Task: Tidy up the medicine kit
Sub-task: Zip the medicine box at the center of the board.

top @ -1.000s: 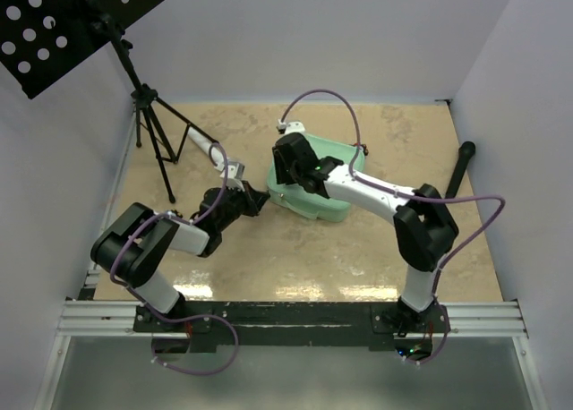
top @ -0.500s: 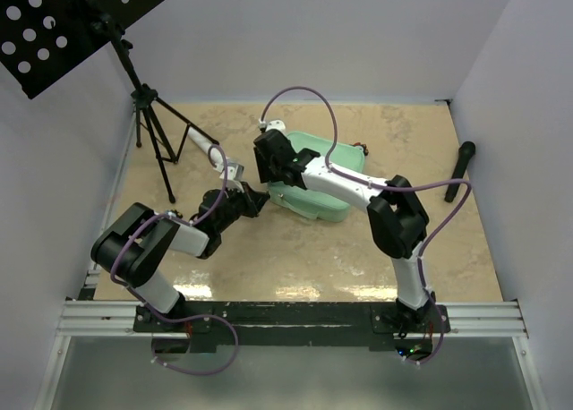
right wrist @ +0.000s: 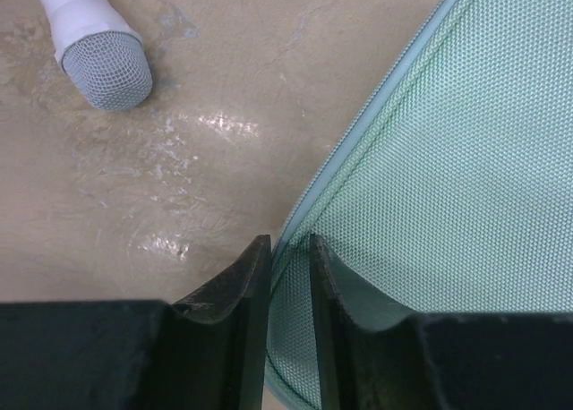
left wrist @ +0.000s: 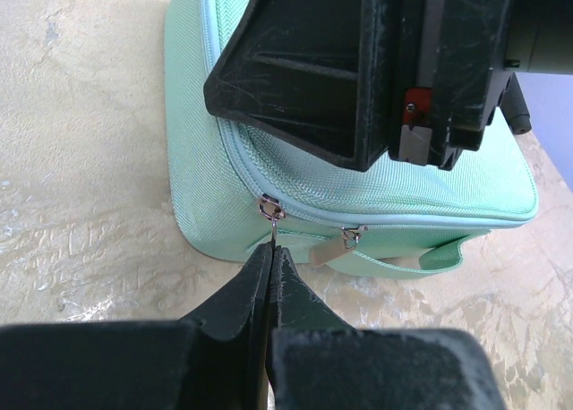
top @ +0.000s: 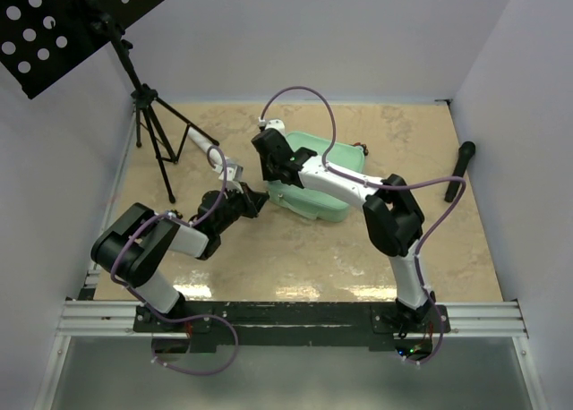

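The mint-green medicine kit (top: 327,173) lies zipped at mid-table. My left gripper (top: 259,196) is at its front left corner, shut on a metal zip pull (left wrist: 269,209); in the left wrist view the gripper (left wrist: 270,247) has its jaws pressed together on the pull's tab. A second pull (left wrist: 351,238) hangs free just to the right. My right gripper (top: 272,179) reaches down over the kit's left corner. In the right wrist view this gripper (right wrist: 288,244) has narrow jaws closed around the kit's (right wrist: 448,159) zip-seamed lid edge.
A white-and-grey cylinder (right wrist: 103,65) lies on the table left of the kit (top: 201,143). A black tripod stand (top: 152,132) occupies the far left. A black rod (top: 458,171) lies at the right wall. A small dark gadget (top: 361,148) peeks out behind the kit.
My right gripper has swung left from over the kit's lid to its left corner, and its jaws have narrowed on the edge. The left gripper has held still on the zip pull.
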`<state>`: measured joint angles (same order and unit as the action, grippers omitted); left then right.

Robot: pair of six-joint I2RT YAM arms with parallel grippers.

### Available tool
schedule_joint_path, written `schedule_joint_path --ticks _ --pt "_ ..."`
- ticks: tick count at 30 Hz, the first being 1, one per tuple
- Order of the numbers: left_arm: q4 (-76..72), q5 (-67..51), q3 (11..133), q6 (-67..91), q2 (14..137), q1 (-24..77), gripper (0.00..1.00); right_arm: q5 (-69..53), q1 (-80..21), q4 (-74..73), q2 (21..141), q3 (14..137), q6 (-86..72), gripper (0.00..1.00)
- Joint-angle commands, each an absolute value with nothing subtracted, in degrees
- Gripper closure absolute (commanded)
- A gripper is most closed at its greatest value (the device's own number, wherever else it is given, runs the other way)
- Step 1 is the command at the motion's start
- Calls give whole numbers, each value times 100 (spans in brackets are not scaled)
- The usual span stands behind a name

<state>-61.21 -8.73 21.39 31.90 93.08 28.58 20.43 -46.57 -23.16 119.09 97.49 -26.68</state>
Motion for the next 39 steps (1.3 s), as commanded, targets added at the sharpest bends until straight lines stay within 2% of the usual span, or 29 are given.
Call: schedule_joint_path --ticks 1,5,7,9,10,22,39 --pt "-6337 -1011 2030 3129 9220 2856 100 1486 -4649 -2672 12436 9483 -2848 76" --pt "-6354 -1028 2030 3129 9211 2856 100 1319 -4641 -2672 12603 9448 -2821 77" --pt "-6354 -1028 2021 3112 9185 2865 100 1222 -4632 -2602 12630 9378 -2821 86" --pt "-6354 -1011 2004 3085 9150 2865 100 1152 -4623 -2479 12630 9273 -2847 99" --pt "-6346 -1002 1987 3068 9123 2865 100 1108 -4614 -2452 12639 9238 -2856 100" --pt "-6319 -1212 1925 2786 9088 3137 100 598 -4368 -1697 12331 8622 -3208 100" --pt "-7137 -1538 2135 3023 9940 3823 100 387 -4315 -1450 12384 8570 -3419 100"
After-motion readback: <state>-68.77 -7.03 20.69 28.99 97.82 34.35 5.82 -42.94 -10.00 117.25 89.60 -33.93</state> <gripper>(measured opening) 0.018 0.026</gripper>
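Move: The left hand already grips one zip pull at the medicine box's near left corner; the other pull waits on the front seam about 4 cm to its right and 2 cm nearer, at the same height. The right hand has the left rim of the lid between its half-closed fingertips; the box's middle lies about 12 cm to that hand's right, 1 cm ahead, 6 cm below. From the left hand, the white microphone is some 15 cm left and 11 cm ahead, 7 cm lower. The right fingers close on the left rim of the lid and pinch it, easing about 2 cm left while the wrist rolls some 15 degrees so the tips point more leftward. Once that hold is set, the left hand, keeping its grip on the zip pull, draws it rightward about 3 cm and a little back along the front seam, up to the second pull. ##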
